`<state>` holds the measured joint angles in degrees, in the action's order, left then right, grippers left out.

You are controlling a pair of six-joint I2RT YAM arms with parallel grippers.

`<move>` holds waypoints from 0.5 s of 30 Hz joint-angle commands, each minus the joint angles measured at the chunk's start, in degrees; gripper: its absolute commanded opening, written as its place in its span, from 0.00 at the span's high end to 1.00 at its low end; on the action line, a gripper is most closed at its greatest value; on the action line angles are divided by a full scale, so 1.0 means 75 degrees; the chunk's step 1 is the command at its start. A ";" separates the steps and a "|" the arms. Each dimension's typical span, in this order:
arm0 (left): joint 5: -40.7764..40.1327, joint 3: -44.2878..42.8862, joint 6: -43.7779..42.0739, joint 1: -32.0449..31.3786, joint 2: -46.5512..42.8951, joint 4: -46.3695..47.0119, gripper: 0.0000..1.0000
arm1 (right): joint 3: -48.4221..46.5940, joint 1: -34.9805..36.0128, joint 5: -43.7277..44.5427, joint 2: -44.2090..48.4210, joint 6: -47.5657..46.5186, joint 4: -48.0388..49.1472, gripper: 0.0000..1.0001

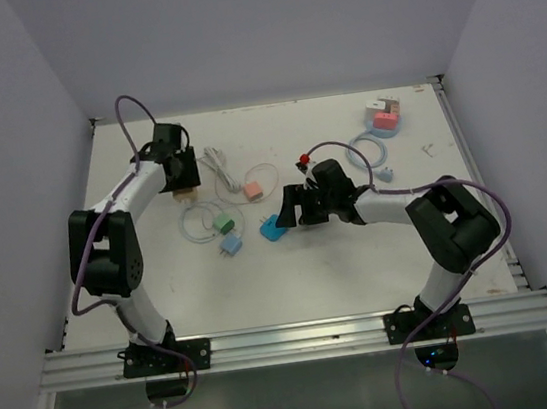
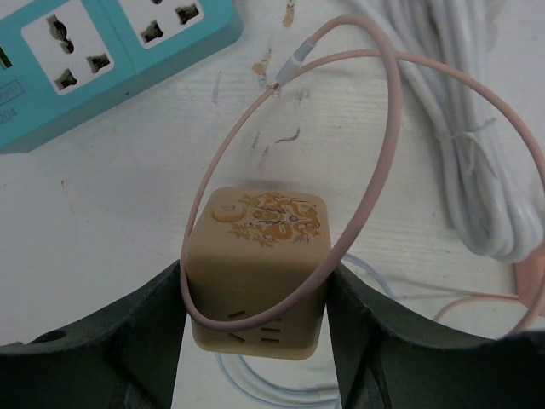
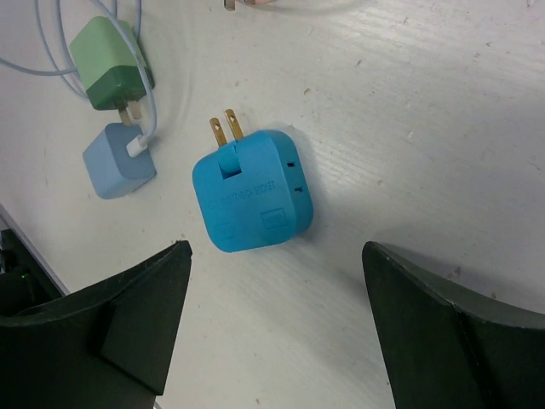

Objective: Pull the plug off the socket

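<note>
My left gripper is shut on a tan cube socket with a gold pattern on top; both fingers press its sides. A pink cable loops across the cube's front slots. In the top view the cube sits under the left gripper at the far left. A blue plug adapter lies loose on the table, its two brass prongs bare. My right gripper is open and empty just short of it. In the top view the right gripper hovers beside the blue plug.
A teal power strip lies beyond the cube. A white cable bundle lies to its right. A green charger and a light blue charger lie beside the blue plug. A pink-and-white cube stands at the back right.
</note>
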<state>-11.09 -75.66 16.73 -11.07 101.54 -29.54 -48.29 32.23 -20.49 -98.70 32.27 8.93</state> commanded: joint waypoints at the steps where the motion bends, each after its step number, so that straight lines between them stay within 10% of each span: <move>1: 0.0588 -0.0691 -0.0414 0.0386 0.0640 -0.0396 0.62 | 0.0099 -0.0008 0.0552 0.0421 -0.0225 -0.0054 0.14; 15: 0.0179 -0.0952 -0.0602 0.0691 0.0303 -0.0807 0.11 | -0.0205 -0.0090 0.1991 0.1088 -0.0740 -0.1096 0.12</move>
<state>-7.86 -81.43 12.88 -6.70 109.97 -34.33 -47.77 32.05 -11.27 -93.65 29.08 3.79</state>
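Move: The left hand still grips the tan socket, bound for the table some 5 cm below, 1 ahead and 2 left. From that hand the teal power strip is about 6 cm ahead, 8 left, the white cable bundle 4 ahead, 7 right, and the green plug 9 back, 6 right. The right hand, open, has the blue socket about 4 cm left, 1 back, 2 below; the coral plug is 8 ahead, 8 left. Left hand lowers the tan socket about 4 cm, slightly left, and opens; right hand withdraws rightward about 3 cm. ##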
